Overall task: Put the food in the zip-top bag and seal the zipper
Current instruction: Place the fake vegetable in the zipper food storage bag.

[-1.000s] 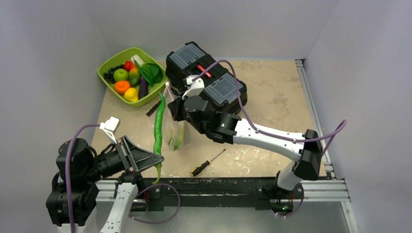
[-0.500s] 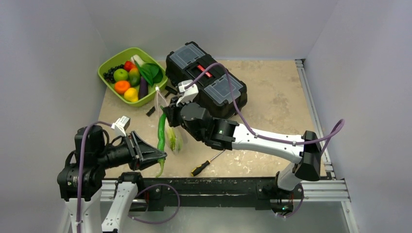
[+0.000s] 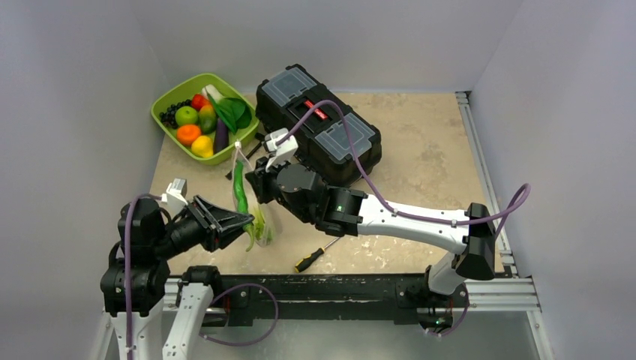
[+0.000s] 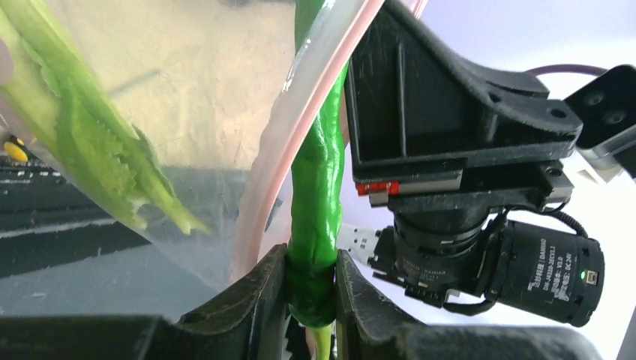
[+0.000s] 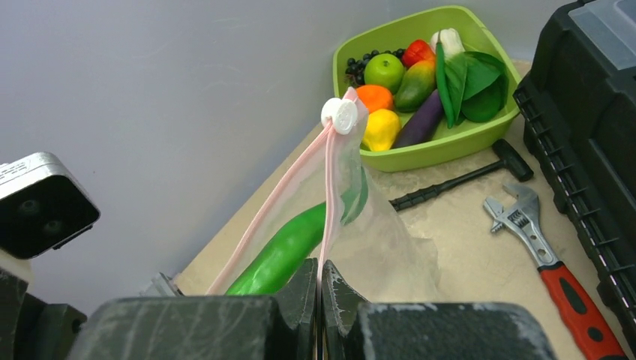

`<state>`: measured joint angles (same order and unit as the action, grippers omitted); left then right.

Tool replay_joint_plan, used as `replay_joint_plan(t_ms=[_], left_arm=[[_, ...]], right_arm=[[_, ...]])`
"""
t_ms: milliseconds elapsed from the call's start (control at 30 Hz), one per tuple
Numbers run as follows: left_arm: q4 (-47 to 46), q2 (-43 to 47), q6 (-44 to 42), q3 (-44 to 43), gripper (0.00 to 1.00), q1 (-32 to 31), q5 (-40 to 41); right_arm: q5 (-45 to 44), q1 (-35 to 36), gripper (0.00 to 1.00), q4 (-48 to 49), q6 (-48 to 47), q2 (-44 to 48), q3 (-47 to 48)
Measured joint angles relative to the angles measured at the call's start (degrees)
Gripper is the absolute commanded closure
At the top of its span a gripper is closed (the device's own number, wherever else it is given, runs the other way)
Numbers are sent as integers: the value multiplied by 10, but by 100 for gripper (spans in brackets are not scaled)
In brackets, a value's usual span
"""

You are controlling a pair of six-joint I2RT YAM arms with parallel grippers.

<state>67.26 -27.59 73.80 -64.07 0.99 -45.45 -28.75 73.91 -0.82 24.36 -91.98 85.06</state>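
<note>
The clear zip-top bag [image 3: 262,223] hangs from my right gripper [image 3: 253,174], which is shut on one side of its pink zipper [image 5: 324,196], below the white slider [image 5: 340,115]. My left gripper [image 4: 311,259] is shut on the stem end of a long green pod [image 4: 319,187]. The pod [image 5: 285,246] points up between the two zipper strips at the bag's mouth. A leafy green vegetable [image 4: 90,135] lies inside the bag. The rest of the food [image 3: 196,120], among it a green apple, an orange and a purple eggplant, sits in the lime-green tray [image 3: 158,112] at the back left.
A black toolbox [image 3: 319,120] stands behind the right arm. On the table lie a screwdriver [image 3: 318,251], a black hammer [image 5: 465,178] and a red-handled wrench [image 5: 536,236]. Grey walls close in the left and back sides.
My left arm has come down and moved toward the back, carrying the pod to the bag. My right gripper has brought the bag a little left, nearer the left gripper.
</note>
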Motion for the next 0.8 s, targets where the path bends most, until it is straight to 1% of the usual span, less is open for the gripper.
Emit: replay_joint_plan(t_ms=[133, 200, 300, 333, 367, 433, 500, 533, 567, 667, 733, 800], left_arm=[[-47, 20, 38, 31, 100, 0, 23], [-60, 13, 57, 42, 100, 0, 27], [-64, -3, 63, 43, 100, 0, 33], [-62, -9, 64, 43, 97, 0, 36], [-62, -13, 64, 43, 92, 0, 38], [-61, -19, 66, 43, 76, 0, 41], [-61, -23, 67, 43, 65, 0, 45], [-62, -24, 68, 43, 59, 0, 48], [-63, -24, 68, 43, 49, 0, 51], [-77, -24, 73, 49, 30, 0, 55], [-86, -26, 75, 58, 22, 0, 54], [-85, -29, 71, 59, 21, 0, 52]], right_arm=[[14, 1, 100, 0, -1, 0, 0], [18, 1, 100, -2, -2, 0, 1], [26, 1, 100, -3, -4, 0, 2], [28, 1, 100, -4, -5, 0, 2], [29, 1, 100, -5, -7, 0, 2], [32, 1, 100, -6, -9, 0, 2], [33, 1, 100, -8, -10, 0, 2], [33, 1, 100, -9, -11, 0, 2], [33, 1, 100, -10, -11, 0, 2], [43, 1, 100, -10, -10, 0, 2], [45, 1, 100, -14, -10, 1, 2], [49, -2, 100, -19, -8, 3, 2]])
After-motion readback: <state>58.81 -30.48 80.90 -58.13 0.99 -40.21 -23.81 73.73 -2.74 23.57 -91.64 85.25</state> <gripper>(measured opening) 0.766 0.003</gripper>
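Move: The left hand already holds the green pepper near its back end, with the front part inside the bag's mouth. The middle of that mouth is about 6 cm ahead, 1 cm to the left and slightly below. The right gripper's tips, pinching the rim, are some 12 cm ahead and 1 cm right; the white zip slider is about 20 cm ahead, 3 cm left. The celery hangs in the bag roughly 12 cm below, 3 cm right. From the right hand, the mouth is some 6 cm back and 2 cm left. The left hand pushes the green pepper on into the bag's mouth, going forward about 5 cm towards the right gripper while sinking some 2 cm and turning slightly counter-clockwise with its fingers tipping a little down; over the last part of this reach, as it slows, the fingers open wide and let go of the pepper. The right hand keeps the rim pinched in shut fingers, easing back about 1 cm and turning some 5 degrees counter-clockwise. ##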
